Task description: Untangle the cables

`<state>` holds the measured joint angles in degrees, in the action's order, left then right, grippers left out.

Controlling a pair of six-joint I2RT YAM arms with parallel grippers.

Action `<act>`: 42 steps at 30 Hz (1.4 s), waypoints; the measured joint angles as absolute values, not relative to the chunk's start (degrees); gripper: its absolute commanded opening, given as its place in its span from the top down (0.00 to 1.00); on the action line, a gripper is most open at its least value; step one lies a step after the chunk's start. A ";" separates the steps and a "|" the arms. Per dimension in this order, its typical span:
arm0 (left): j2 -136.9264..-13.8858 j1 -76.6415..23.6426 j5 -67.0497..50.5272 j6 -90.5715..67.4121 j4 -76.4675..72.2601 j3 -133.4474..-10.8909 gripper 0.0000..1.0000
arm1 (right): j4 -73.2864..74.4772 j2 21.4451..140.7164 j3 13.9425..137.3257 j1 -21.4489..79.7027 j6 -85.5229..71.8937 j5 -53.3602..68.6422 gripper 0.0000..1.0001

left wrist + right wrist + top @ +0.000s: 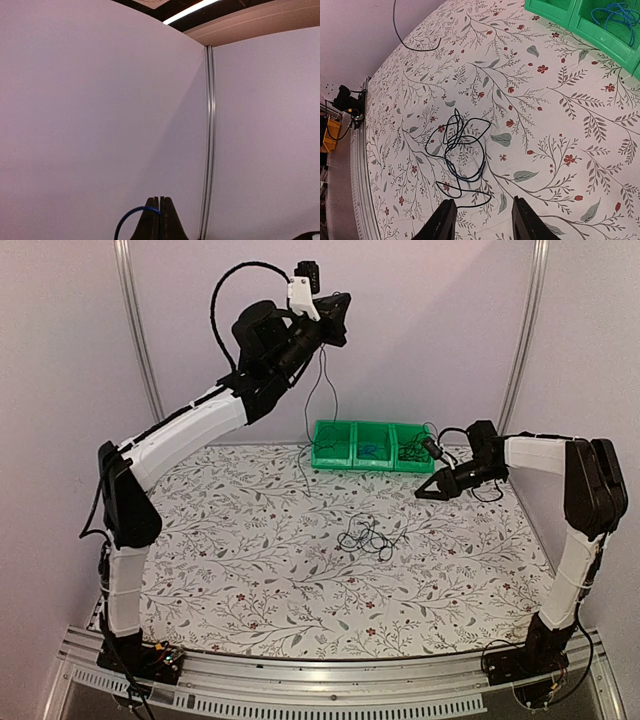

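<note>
A small loose tangle of thin dark cables [365,537] lies on the flowered table, near its middle. My left gripper [335,310] is raised high near the back wall. It is shut on a thin blue cable [134,209], whose loop curls out beside the closed fingertips of the left gripper [160,199]. That cable [321,362] hangs from it down toward the table. My right gripper [425,492] hovers right of the tangle, open and holding nothing. The right wrist view shows the tangle [462,150] just ahead of the right gripper [482,220].
A green tray of three bins [340,455] stands at the back of the table. Its middle bin holds a blue cable [615,15] and its right bin a dark one [412,452]. A loose cable end [420,49] lies at the far side. Walls enclose the table.
</note>
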<state>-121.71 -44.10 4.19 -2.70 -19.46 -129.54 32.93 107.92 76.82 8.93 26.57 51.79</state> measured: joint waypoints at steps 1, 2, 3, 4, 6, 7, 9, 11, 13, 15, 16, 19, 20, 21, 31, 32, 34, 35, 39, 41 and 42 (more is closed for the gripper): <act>-122.87 -43.33 4.21 -3.07 -20.60 -129.54 1.00 | 33.26 107.92 76.79 8.93 26.55 51.90 0.58; -123.72 -42.70 4.27 -3.36 -21.23 -129.54 1.00 | 33.47 107.94 76.75 8.93 26.52 52.07 0.58; -124.86 -41.85 4.32 -3.70 -22.31 -129.67 1.00 | 33.56 107.92 76.66 8.93 26.46 52.18 0.58; -125.84 -41.15 4.32 -4.12 -23.09 -129.88 1.00 | 33.67 107.87 76.55 8.93 26.33 52.36 0.58; -128.25 -39.68 4.21 -4.84 -24.60 -131.33 1.00 | 33.85 107.74 76.20 8.93 26.09 52.56 0.58; -129.54 -38.96 4.14 -5.32 -25.10 -132.20 1.00 | 33.91 107.68 76.01 8.93 25.91 52.69 0.58; -132.14 -37.69 4.08 -6.02 -26.50 -134.45 1.00 | 34.22 107.61 75.64 8.93 25.67 52.82 0.58; -134.63 -36.60 4.10 -6.76 -28.14 -136.77 1.00 | 34.65 107.61 75.33 8.93 25.50 52.88 0.59; -137.27 -35.68 4.19 -7.68 -29.89 -139.55 1.00 | 35.14 107.61 75.29 8.93 25.47 52.88 0.58; -140.11 -34.89 4.60 -9.08 -31.64 -143.06 1.00 | 35.44 107.61 75.29 8.93 25.50 52.88 0.59; -141.18 -34.57 4.86 -10.02 -32.51 -144.35 1.00 | 35.64 107.63 75.29 8.93 25.50 52.86 0.59; -143.39 -33.74 5.74 -14.11 -35.42 -146.39 1.00 | 35.86 107.63 75.29 8.93 25.47 52.90 0.59; -143.76 -33.45 5.91 -15.73 -36.58 -146.45 1.00 | 35.90 107.63 75.29 8.93 25.47 52.90 0.59; -144.11 -33.15 6.17 -17.37 -37.58 -146.45 1.00 | 35.92 107.66 75.29 8.93 25.45 52.93 0.60; -145.21 -31.86 5.76 -24.69 -41.34 -144.35 1.00 | 36.80 108.01 84.36 9.72 26.17 50.39 0.61; -145.18 -31.90 5.23 -24.75 -41.30 -143.74 1.00 | 35.64 108.03 86.15 9.76 26.24 48.84 0.62; -144.77 -32.14 4.21 -24.64 -40.88 -141.97 1.00 | 32.62 108.25 88.25 9.91 26.26 45.93 0.64; -144.09 -32.32 3.42 -24.29 -40.16 -140.55 1.00 | 30.94 108.60 89.01 9.93 26.06 44.29 0.63; -139.59 -33.80 0.62 -21.87 -35.88 -135.57 1.00 | 24.05 112.79 93.01 9.96 23.55 37.65 0.60; -135.11 -35.20 -0.62 -20.14 -33.34 -131.83 1.00 | 22.94 116.88 95.72 9.96 22.17 35.40 0.57; -131.96 -36.21 -1.21 -19.22 -31.88 -129.62 1.00 | 22.15 118.91 97.54 9.98 21.23 34.33 0.56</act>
<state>-131.96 -36.21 -1.21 -19.22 -31.88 -129.62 22.15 118.91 97.54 9.98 21.23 34.33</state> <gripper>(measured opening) 0.018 0.405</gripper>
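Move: High above the table, the left hand holds the hanging cable, with the green box's left compartment about 22 cm ahead and 50 cm below. The middle compartment is level with that but 11 cm to the hand's right, and the remaining tangle lies 7 cm back, 8 cm right. From the empty right hand, the right compartment is 27 cm ahead, 3 cm right, 9 cm below; the middle one is 8 cm left at the same reach, and the tangle 11 cm left, 2 cm back. Swinging the pinched cable forward some 13 cm, left and down, the left hand rolls its left side down, then reverses: right, back about 5 cm and slightly up, unrolling partway, fingers still shut. The right hand, open and empty, eases back slightly, then arcs quickly forward about 15 cm, up and over before dipping, towards the right compartment while its wrist turns some 20 degrees. ##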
